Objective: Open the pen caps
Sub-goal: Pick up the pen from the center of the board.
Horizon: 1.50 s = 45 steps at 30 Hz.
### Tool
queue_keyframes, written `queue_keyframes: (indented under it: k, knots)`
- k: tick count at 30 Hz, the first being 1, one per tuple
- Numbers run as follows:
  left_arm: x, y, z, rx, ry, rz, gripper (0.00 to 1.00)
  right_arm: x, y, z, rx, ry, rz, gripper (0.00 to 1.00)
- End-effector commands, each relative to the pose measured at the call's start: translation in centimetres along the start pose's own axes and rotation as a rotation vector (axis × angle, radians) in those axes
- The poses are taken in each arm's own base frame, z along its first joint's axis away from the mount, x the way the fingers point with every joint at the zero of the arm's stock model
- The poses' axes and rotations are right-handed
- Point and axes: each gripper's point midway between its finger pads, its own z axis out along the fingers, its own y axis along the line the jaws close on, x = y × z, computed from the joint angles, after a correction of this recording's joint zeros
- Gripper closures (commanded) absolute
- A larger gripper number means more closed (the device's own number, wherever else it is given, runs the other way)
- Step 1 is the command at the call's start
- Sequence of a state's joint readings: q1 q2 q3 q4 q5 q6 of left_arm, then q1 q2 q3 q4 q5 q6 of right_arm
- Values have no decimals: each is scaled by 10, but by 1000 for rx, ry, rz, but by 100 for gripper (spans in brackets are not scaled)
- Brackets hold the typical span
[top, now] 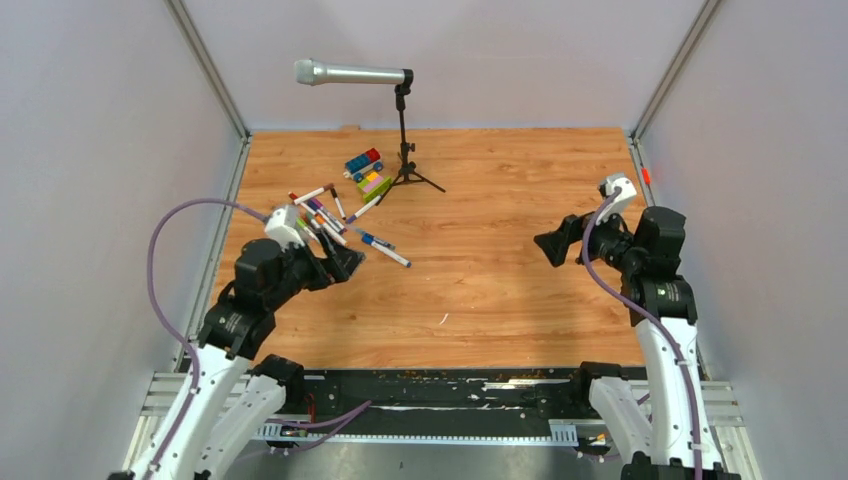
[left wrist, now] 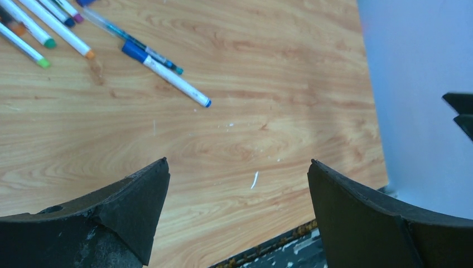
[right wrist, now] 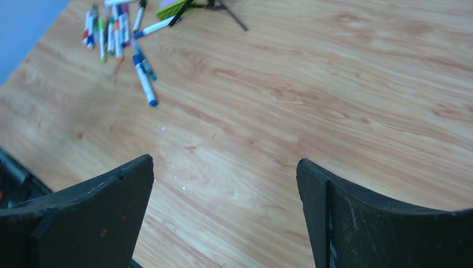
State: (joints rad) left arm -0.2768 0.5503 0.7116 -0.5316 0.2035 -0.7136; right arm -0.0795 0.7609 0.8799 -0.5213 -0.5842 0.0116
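Observation:
Several pens (top: 322, 212) with white barrels and coloured caps lie in a loose pile at the table's back left. One white pen (left wrist: 167, 78) with a blue pen cap (left wrist: 133, 50) lies apart, nearest my left gripper; the right wrist view shows the same pen (right wrist: 145, 84) and the pile (right wrist: 109, 33) far off. My left gripper (top: 348, 262) hovers just in front of the pile, open and empty (left wrist: 239, 163), above bare wood. My right gripper (top: 550, 245) hangs open over the right half of the table, with nothing between its fingers (right wrist: 224, 159).
A silver microphone (top: 350, 73) on a black tripod stand (top: 404, 140) stands at the back centre. Multicoloured toy blocks (top: 367, 172) sit beside it. A small white scrap (top: 443, 319) lies near the front. Grey walls close in both sides; a black rail (top: 440, 385) runs along the near edge.

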Motion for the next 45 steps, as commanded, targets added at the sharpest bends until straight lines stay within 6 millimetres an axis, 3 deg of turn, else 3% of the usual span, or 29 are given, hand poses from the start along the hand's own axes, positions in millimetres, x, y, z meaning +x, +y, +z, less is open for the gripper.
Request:
queue_keyframes:
  k: [1,6,9,13,16,22,25,27,30,35,45]
  knots:
    - [13,-7,14,-76,41,95,0,20,30,11,-286,9,-200,0]
    - [17,-9,26,-248,-26,189,0,43,42,10,-410,43,-237,0]
    - [13,-16,38,-219,-101,87,0,47,45,7,-432,49,-272,0]
    - [26,-16,63,-186,-140,-52,0,50,40,7,-406,63,-289,0]
    - [40,-9,86,-269,-110,-117,2,50,35,7,-374,73,-304,0]
    - [56,7,129,-555,-42,-129,16,54,35,9,-358,111,-325,0]
    - [55,9,154,-610,-44,-104,30,57,37,11,-363,127,-338,0]
    - [53,13,171,-624,-42,-116,33,60,35,12,-359,138,-337,0]
    - [58,34,192,-652,6,-156,41,62,32,15,-349,151,-333,0]
    - [64,52,202,-695,40,-186,53,69,23,22,-326,181,-322,0]
    - [83,64,209,-763,91,-190,54,82,4,32,-261,234,-311,0]
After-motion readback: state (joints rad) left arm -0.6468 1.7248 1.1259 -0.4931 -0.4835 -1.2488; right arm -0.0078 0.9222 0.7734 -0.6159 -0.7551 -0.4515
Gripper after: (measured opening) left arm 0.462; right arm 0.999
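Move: The blue-capped marker, the pen nearest the middle of the board, lies about 15 cm ahead of the left hand, 6 cm to its right and 22 cm below. A thin teal pen lies against it, its middle some 3 cm farther out and 3 cm to the marker's left; the orange-ended pen is 21 cm ahead and 9 cm left of the hand. From the right hand the marker is roughly 12 cm ahead, 33 cm left and 25 cm down. Swinging right and a little down first, the left hand then drives forward and down to just above the blue-capped marker, about 17 cm lower and 13 cm farther out in all. It tips down and turns counter-clockwise, some 30 degrees each, while the fingers narrow to about half open, still clear of the marker. The right hand sinks, drifting left and turning counter-clockwise, fingers wide. ##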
